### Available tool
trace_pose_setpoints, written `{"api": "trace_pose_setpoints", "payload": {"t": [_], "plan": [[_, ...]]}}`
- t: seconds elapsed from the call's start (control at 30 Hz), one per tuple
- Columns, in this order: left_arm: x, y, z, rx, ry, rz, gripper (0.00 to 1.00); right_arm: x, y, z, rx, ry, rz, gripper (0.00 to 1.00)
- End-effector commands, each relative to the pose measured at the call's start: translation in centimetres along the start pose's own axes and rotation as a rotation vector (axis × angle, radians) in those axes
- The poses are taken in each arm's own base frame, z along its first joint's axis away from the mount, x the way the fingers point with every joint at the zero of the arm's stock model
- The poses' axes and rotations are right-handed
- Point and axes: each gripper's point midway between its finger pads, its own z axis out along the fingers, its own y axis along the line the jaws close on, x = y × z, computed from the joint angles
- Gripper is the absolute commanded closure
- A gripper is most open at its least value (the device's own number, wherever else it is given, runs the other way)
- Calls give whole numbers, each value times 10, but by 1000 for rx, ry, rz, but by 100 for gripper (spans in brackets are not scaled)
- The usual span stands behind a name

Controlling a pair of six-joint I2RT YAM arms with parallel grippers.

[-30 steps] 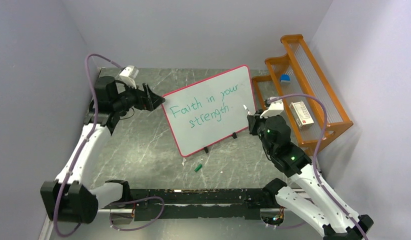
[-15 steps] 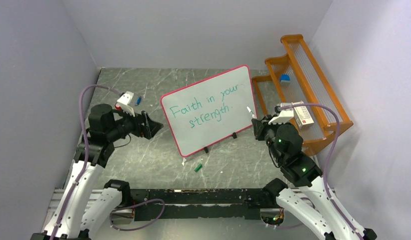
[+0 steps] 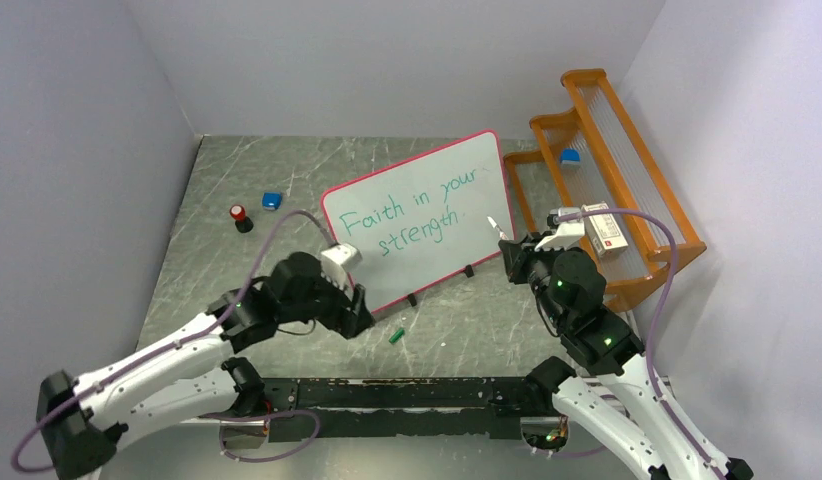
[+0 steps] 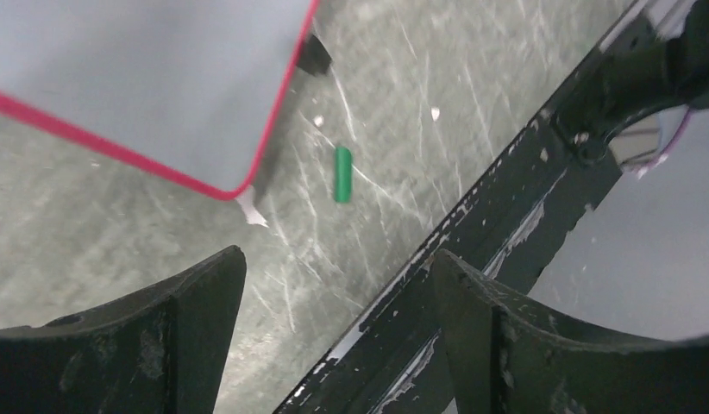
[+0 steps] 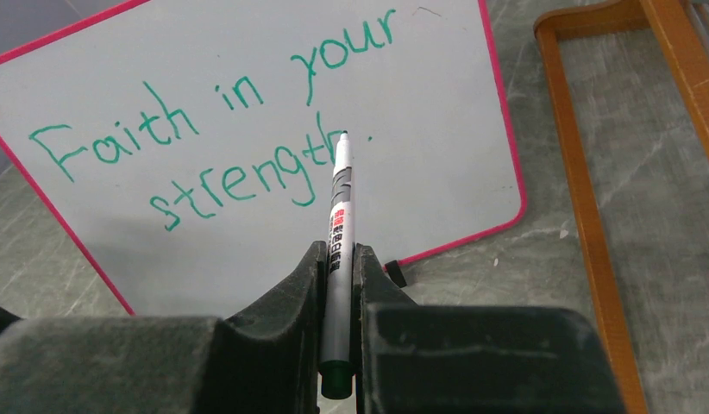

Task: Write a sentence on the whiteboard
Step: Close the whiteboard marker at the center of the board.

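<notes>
The whiteboard [image 3: 427, 265], white with a pink-red frame, stands tilted at mid-table. The sentence [image 3: 412, 212] reads "Faith in your strength" in green, in two lines, and also shows in the right wrist view [image 5: 222, 147]. My right gripper [image 3: 511, 252] is at the board's right edge, shut on a white marker [image 5: 339, 224] with its tip pointing at the board [image 5: 437, 172]. My left gripper [image 3: 363, 320] is open and empty near the board's lower left corner [image 4: 144, 78]. A green cap [image 3: 396, 335] lies on the table ahead of the left gripper [image 4: 334, 259], where it also shows [image 4: 342, 174].
An orange wooden rack [image 3: 627, 190] stands at the right, holding a blue item [image 3: 570, 156] and a white box [image 3: 602, 225]. A red-topped black item [image 3: 239, 216] and a small blue item [image 3: 272, 200] lie at the far left. A black rail [image 3: 387, 395] runs along the near edge.
My left arm has swung from the board's far left edge down to its lower left corner. My right gripper has drawn back slightly from the board with the marker.
</notes>
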Motion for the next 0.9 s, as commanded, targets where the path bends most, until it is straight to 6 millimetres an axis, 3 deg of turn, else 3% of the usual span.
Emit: {"api": "trace_pose_setpoints", "payload": {"t": [0.0,0.33,0.5,0.7,0.87], "plan": [[2,-3,22,-137,-15,31,18,0,0,-2,-6,-5,11,100],[44,-31,73,-176,194,181,26,3,3,-2,-24,-3,22,100],[62,-30,96,-184,289,208,36,2,3,-2,-25,-5,20,100],[80,-25,118,-206,391,257,55,2,4,-2,-30,-6,19,100],[87,-25,133,-196,441,274,61,1,3,-4,-30,-11,21,100]]}}
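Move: The green cap lies on the table about 10 cm to the left hand's right and 17 cm below, nearly level with it fore and aft. The board's near left corner is some 6 cm farther out than the cap and 6 cm to its left; the near clip is about 9 cm beyond the cap and 4 cm to its right. From the right hand, the cap is roughly 20 cm left, 7 cm back and 28 cm below. Down and to its right, the left hand sinks about 13 cm while crossing some 8 cm, past the board's near left corner to just over the green cap. The wrist swings about 30 degrees so the fingers point steeply down, and they close to roughly half their starting gap, still open on either side above the cap. The right hand holds the uncapped marker nearly still. ##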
